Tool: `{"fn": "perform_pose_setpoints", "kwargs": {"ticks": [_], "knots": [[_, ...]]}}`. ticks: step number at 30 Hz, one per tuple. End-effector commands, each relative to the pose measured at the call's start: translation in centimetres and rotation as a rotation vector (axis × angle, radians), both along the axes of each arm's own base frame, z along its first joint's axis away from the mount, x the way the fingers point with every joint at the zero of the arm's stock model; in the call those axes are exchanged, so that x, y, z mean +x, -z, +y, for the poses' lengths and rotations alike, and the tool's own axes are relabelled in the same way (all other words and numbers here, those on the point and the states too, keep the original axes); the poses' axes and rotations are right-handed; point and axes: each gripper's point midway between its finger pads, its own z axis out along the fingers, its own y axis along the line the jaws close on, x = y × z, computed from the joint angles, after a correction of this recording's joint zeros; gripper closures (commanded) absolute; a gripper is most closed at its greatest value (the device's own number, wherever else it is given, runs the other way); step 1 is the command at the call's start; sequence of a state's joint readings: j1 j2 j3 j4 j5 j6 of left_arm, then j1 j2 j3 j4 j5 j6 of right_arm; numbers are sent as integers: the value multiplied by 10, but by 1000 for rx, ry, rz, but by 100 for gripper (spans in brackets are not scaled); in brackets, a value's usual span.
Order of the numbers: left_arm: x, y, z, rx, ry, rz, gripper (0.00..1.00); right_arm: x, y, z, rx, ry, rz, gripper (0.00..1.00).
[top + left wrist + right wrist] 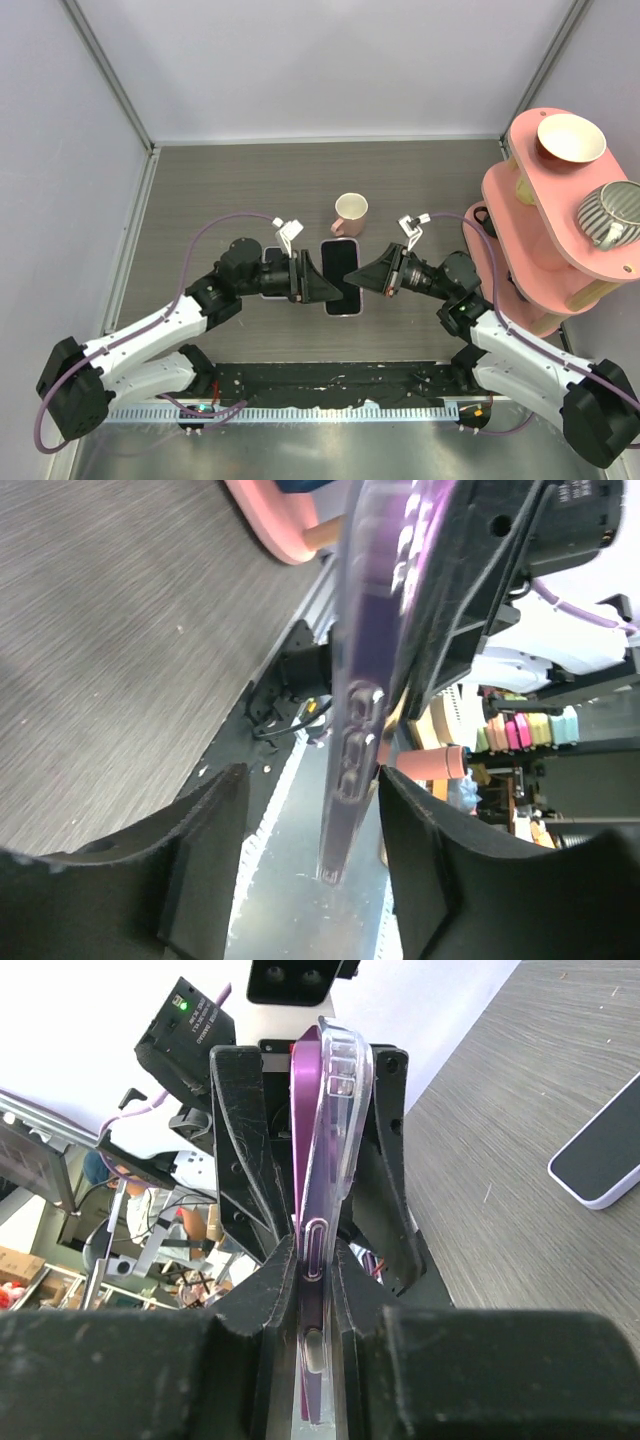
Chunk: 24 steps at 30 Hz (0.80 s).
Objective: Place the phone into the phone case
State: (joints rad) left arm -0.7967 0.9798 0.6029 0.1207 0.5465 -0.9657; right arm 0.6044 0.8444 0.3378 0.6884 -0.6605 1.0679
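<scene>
A purple phone (305, 1110) sits edge-on inside a clear phone case (340, 1080), and the case's far corner stands slightly off it. My right gripper (318, 1250) is shut on the pair, one finger on each flat face. From above, the phone (340, 262) hangs flat over the table between both arms. My left gripper (310, 780) is open around the opposite end of the case (350, 680). There is a wide gap at its left finger, and the right finger is close to the case. Both grippers, left (322, 290) and right (362, 280), meet at mid-table.
A pink cup (350, 212) stands just beyond the phone. A second dark-screened slab with a pale rim (600, 1155) lies on the table, under the left arm (272, 262). A pink tiered rack (545, 215) at the right carries a bowl (570, 137) and a striped mug (612, 210).
</scene>
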Motion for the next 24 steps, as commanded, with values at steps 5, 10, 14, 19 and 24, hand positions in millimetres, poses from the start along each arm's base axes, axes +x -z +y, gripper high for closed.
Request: {"fn": "perform_pose_setpoints", "kwargs": {"ticks": [5, 10, 14, 19, 24], "knots": [[0, -29, -11, -161, 47, -71, 61, -16, -20, -2, 81, -71, -46, 94], [0, -26, -7, -166, 20, -83, 79, -22, -2, -3, 41, -94, -15, 90], [0, -22, -6, -159, 13, -88, 100, -25, 7, -3, 18, -105, -5, 75], [2, -20, -5, -155, 8, -96, 100, -40, 15, -8, 13, -146, -6, 41], [4, -28, -5, -190, -11, -117, 100, -52, 33, -12, -7, -183, 23, 30]]}}
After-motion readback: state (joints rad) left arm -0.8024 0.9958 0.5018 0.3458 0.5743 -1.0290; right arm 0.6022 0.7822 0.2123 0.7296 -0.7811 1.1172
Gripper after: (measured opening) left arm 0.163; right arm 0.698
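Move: The phone with its clear case is held raised by the right fingers; its middle is about 2 cm ahead and 2 cm right of the still-open left hand, and some 2 cm left of the right hand. From the left hand, the lavender-cased phone lies about 13 cm ahead, 16 cm left and 21 cm below; the mug stands some 26 cm ahead, 3 cm right and 18 cm below. Left fingers pinch the cased phone; then the right fingers open and that hand draws about 5 cm back and down. ##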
